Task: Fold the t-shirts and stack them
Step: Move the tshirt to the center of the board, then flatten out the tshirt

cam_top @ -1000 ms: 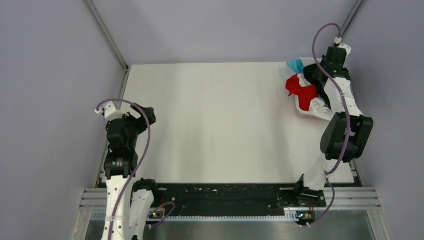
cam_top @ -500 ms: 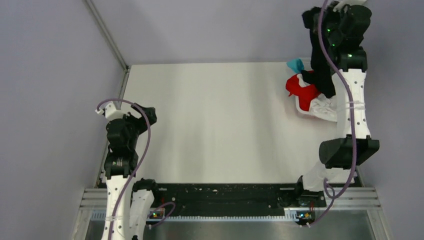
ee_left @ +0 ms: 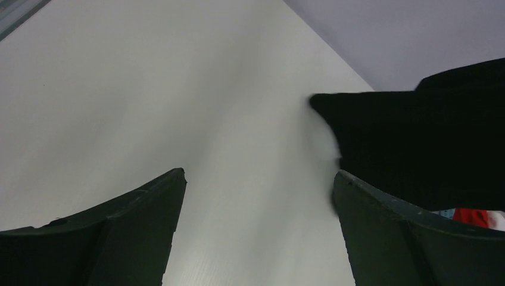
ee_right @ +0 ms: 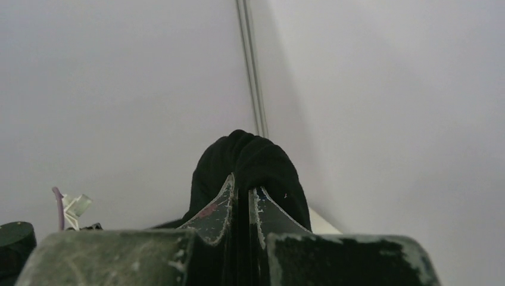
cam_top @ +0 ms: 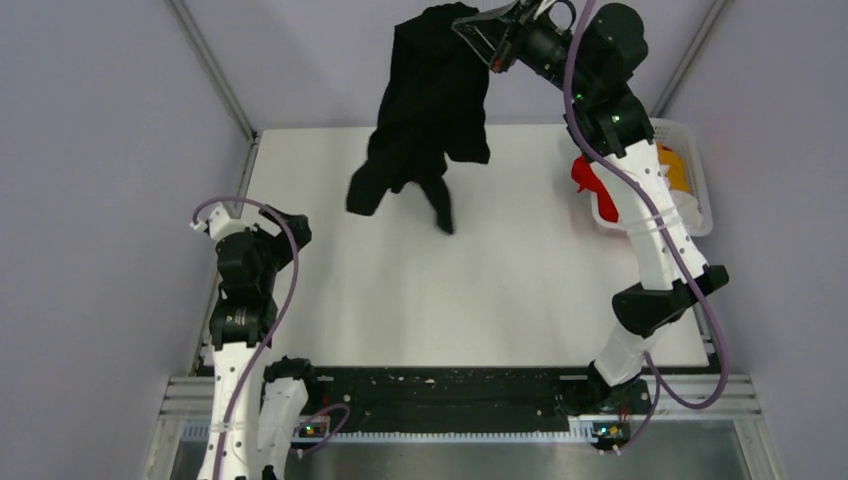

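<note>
My right gripper (cam_top: 478, 30) is raised high over the far middle of the table and shut on the large black t-shirt (cam_top: 425, 110), which hangs down from it, its lower ends near the table. In the right wrist view cloth of the black t-shirt (ee_right: 247, 161) bulges past the closed gripper (ee_right: 243, 193). My left gripper (cam_top: 290, 228) is open and empty at the left edge of the table; in its wrist view (ee_left: 259, 179) the black t-shirt (ee_left: 417, 137) hangs ahead to the right. A red t-shirt (cam_top: 592, 180) and an orange-yellow one (cam_top: 676, 165) lie in the basket.
The white lattice basket (cam_top: 705, 200) stands at the far right of the white table (cam_top: 450, 300). A strip of red cloth (ee_left: 476, 215) shows in the left wrist view. Grey walls surround the table.
My right arm has lifted the black t-shirt out of the basket and swung it up and left over the far middle of the table. The left arm has not moved.
</note>
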{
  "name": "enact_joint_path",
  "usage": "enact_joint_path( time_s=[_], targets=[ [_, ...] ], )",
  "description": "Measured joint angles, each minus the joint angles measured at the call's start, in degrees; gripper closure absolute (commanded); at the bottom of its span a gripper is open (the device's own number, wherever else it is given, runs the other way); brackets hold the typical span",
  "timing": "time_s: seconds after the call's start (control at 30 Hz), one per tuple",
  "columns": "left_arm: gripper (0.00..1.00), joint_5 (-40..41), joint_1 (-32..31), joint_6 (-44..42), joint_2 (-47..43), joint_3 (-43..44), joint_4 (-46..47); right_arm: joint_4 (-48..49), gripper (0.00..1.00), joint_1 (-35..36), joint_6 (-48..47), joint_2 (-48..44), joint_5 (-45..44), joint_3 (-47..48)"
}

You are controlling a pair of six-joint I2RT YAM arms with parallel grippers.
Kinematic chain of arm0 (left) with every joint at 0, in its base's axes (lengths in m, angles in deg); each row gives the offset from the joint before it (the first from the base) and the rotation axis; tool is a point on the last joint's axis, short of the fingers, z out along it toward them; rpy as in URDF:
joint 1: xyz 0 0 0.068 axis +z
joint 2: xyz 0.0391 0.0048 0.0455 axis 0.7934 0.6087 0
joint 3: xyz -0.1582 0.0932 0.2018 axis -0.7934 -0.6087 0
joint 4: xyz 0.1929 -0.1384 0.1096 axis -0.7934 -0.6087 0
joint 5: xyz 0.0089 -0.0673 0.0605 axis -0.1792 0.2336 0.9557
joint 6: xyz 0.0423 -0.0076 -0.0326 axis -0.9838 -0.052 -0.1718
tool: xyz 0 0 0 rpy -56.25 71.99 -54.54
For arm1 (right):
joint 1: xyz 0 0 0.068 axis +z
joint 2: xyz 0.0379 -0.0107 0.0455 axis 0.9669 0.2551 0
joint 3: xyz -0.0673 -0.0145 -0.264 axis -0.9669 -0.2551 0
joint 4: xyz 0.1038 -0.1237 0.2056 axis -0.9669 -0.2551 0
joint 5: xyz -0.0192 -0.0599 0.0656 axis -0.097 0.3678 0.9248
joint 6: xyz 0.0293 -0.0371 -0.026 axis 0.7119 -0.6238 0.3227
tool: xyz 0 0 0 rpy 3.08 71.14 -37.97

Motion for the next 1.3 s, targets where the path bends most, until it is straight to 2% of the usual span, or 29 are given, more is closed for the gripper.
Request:
enact_joint_path(
  time_s=[0.1,0.17,0.2,0.23,0.33,0.4,0.43,0.47,0.5,0.67,0.8,0.9,1.1,1.2,1.23,1.27,1.3],
  targets=[
    [0.01,1.14,-0.02,0.48,-0.26,0.22,-1.22,0.28,1.00,-0.02,0.31,-0.39,-1.42,-5.18],
    [0.01,2.58,0.00,1.07,-0.52,0.33,-2.25,0.02,0.99,-0.13,-0.63,-2.97,-6.43,-14.01],
    [0.01,3.19,0.00,1.22,-0.52,0.33,-2.80,-0.39,0.96,-0.17,-1.09,-4.39,-9.18,-18.32],
    [0.01,3.80,0.00,1.31,-0.48,0.33,-3.43,-0.37,0.89,-0.48,-1.60,-6.56,-12.90,-24.68],
    [0.01,5.09,0.00,1.57,0.09,0.33,-5.16,-2.01,0.48,-3.76,-1.64,-12.94,-21.18,-44.17],
    [0.01,5.40,0.00,1.60,1.36,0.33,-6.19,-2.91,0.34,-8.15,-1.64,-15.54,-25.53,-55.10],
    [0.01,5.42,0.00,1.57,2.43,0.31,-6.69,-3.78,0.15,-10.01,-1.46,-15.96,-27.76,-58.88],
    [0.01,5.42,0.00,1.55,3.43,0.31,-7.02,-4.63,0.05,-11.87,-1.36,-16.00,-30.03,-61.83],
    [0.01,5.38,0.00,1.57,4.48,0.24,-7.26,-5.86,0.03,-12.98,-0.96,-15.98,-31.76,-63.82],
    [0.01,3.69,0.00,1.90,11.19,-2.54,-7.21,-6.10,0.01,-9.99,-0.72,-18.75,-35.34,-70.16],
    [0.01,0.66,0.00,2.08,17.18,-6.62,-8.76,-2.27,0.01,-3.28,-0.37,-23.96,-35.98,-77.07],
    [0.02,-0.52,0.00,2.10,20.15,-8.98,-8.72,1.84,0.01,-1.88,0.92,-24.68,-35.10,-82.47],
    [0.15,-3.63,0.00,2.73,28.94,-10.51,-5.09,2.93,0.02,-2.16,2.91,-21.51,-36.94,-83.62],
    [0.21,-7.43,0.26,3.61,29.14,-11.85,0.28,5.03,0.02,-2.16,4.15,-20.87,-37.31,-85.33],
    [0.25,-8.57,0.31,4.00,29.11,-12.68,2.40,5.77,0.04,-2.16,4.59,-20.59,-37.42,-86.25],
    [0.34,-9.75,0.31,4.33,29.09,-13.49,4.48,6.62,0.05,-2.16,5.03,-20.06,-37.53,-87.03],
    [0.48,-10.78,0.31,4.61,29.09,-14.21,6.23,7.21,0.07,-2.16,5.38,-19.37,-37.62,-87.60]
  ],
)
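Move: The black t-shirt hangs from the right gripper's shut fingers, its middle some 22 cm below that hand and about 5 cm to its left. The board's centre, where it is bound, lies roughly 60 cm below, 5 cm back and 4 cm left; the laundry basket is about 35 cm right and 7 cm ahead, the red shirt over its rim about 27 cm right and 5 cm ahead. From the open left hand, the t-shirt's middle is about 12 cm ahead, 20 cm right and 12 cm higher. The black t-shirt is flung down onto the board: the right hand swoops about 40 cm down and 20 cm right with a slight forward reach, opening wide on the way, then eases back and left and sinks over the shirt's right end, fingers tipping down. The left hand sinks some 20 cm, nodding down, to the near left corner and starts closing around it. ##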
